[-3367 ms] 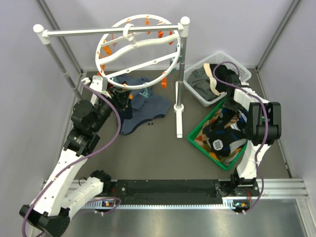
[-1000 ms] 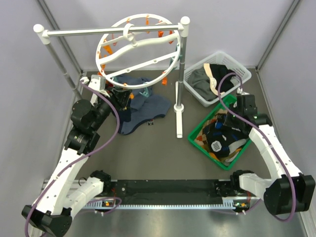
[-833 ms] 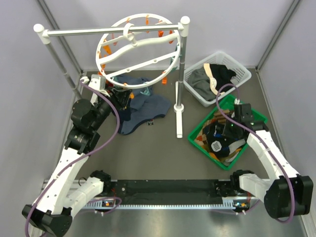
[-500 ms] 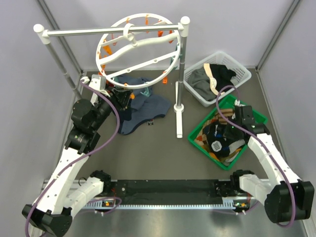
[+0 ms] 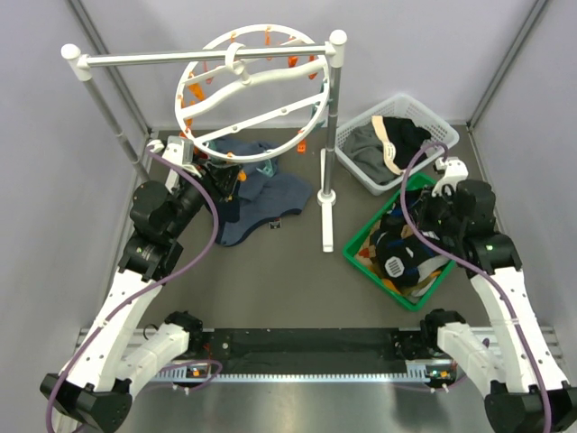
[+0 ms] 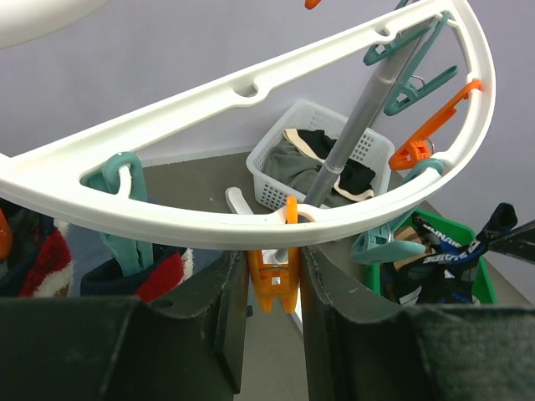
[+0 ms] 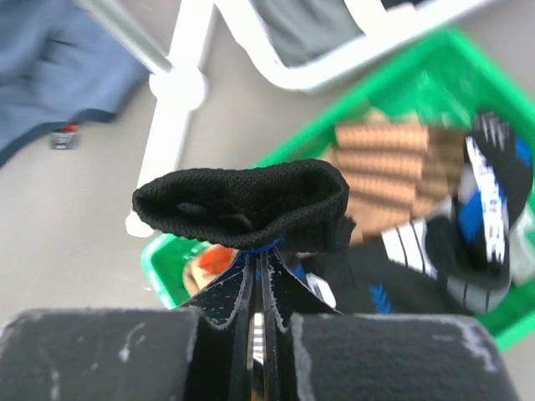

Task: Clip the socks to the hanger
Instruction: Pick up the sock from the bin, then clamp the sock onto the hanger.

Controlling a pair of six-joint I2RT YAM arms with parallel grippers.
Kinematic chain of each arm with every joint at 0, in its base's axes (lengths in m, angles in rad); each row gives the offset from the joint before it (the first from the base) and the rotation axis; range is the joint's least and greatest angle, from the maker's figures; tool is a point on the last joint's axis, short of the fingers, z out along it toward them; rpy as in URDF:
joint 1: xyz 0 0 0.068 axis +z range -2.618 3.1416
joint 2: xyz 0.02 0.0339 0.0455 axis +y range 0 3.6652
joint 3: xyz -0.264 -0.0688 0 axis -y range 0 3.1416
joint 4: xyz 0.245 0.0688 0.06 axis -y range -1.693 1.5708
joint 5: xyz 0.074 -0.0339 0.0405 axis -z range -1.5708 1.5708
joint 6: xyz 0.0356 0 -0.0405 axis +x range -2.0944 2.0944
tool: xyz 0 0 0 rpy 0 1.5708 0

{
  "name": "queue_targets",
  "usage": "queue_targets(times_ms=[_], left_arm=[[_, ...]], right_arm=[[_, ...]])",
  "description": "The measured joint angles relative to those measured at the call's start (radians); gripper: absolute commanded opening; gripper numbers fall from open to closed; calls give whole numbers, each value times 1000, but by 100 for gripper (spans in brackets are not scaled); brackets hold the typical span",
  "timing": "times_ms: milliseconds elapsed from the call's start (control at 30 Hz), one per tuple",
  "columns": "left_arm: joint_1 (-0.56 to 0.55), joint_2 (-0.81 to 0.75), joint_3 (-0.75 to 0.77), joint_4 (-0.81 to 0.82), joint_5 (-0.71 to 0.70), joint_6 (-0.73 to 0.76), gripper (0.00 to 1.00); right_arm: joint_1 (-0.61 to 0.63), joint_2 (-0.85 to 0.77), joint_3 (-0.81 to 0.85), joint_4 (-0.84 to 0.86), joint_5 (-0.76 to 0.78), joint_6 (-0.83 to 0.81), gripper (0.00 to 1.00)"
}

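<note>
The hanger (image 5: 255,81), a round white ring with orange and teal clips, hangs from the rack bar. My left gripper (image 5: 227,178) sits under its near rim (image 6: 209,221), jaws closed on the sides of an orange clip (image 6: 274,280). A dark sock with red and white (image 6: 159,271) hangs by a teal clip just left of it. My right gripper (image 5: 431,209) is shut on the cuff of a black sock (image 7: 242,205) and holds it above the green bin (image 5: 361,244), which holds several more socks (image 7: 493,192).
The white straight-bar rack (image 5: 180,59) has a post and foot (image 5: 328,194) between the two arms. A white basket (image 5: 442,126) of bigger clothes stands behind the green bin. A blue-grey garment (image 5: 270,198) lies on the table under the hanger.
My right arm dipped into the green bin, then rose with the black sock in its jaws. My left arm has stayed at the orange clip.
</note>
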Motion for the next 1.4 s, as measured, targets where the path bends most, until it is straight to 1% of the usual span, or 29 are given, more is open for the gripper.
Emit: queue_targets(times_ms=[133, 200, 233, 367, 433, 533, 633, 667, 767, 833, 900, 1133, 1400], left_arm=[[0, 0, 0, 0, 5, -4, 0], [0, 0, 0, 0, 12, -8, 0], [0, 1, 0, 0, 16, -11, 0], [0, 27, 32, -11, 42, -28, 0], [0, 38, 50, -23, 52, -33, 0], [0, 48, 80, -42, 67, -46, 0], [0, 48, 102, -56, 80, -61, 0], [0, 48, 108, -59, 84, -64, 0], [0, 51, 118, -59, 92, -76, 0], [0, 53, 118, -61, 98, -80, 0], [0, 56, 118, -62, 102, -83, 0], [0, 59, 118, -61, 113, -90, 0], [0, 59, 114, -50, 128, -109, 0]], right_arm=[[2, -18, 58, 49, -95, -72, 0], [2, -35, 92, 106, -173, -122, 0], [2, -38, 97, 113, -183, -128, 0], [8, -29, 164, 164, -313, -162, 0], [32, -12, 202, 194, -367, -166, 0], [124, 18, 248, 233, -409, -179, 0], [256, 57, 286, 262, -417, -201, 0], [317, 75, 296, 278, -416, -209, 0], [439, 122, 308, 306, -418, -226, 0], [518, 170, 309, 334, -415, -239, 0], [569, 214, 309, 357, -412, -243, 0], [686, 397, 308, 487, -397, -238, 0], [721, 549, 308, 628, -359, -205, 0]])
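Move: The right hand already pinches a sock by its cuff, and the orange clip it is taken to lies about 38 cm to its left, 2 cm ahead and some 15 cm higher. The green bin is right beneath, its middle 2 cm back, 3 cm to the right and 16 cm down. The hanger's right post stands about 10 cm ahead and 20 cm left, the white basket 24 cm ahead and 14 cm down. The left hand has that clip between its fingers. Keeping its pinch on the sock's cuff, the right hand climbs about 18 cm up from the green bin and swings some 32 cm left on the near side of the hanger's post, first drawing back 6 cm and then easing forward 3 cm, while it sinks about 8 cm from its peak towards the orange clip. Its wrist turns some 65 degrees counter-clockwise so that the fingers end up pointing left and less steeply down, while the left hand, still gripping the clip at the ring, shifts about 2 cm right and 2.5 cm up with a slight clockwise turn. ##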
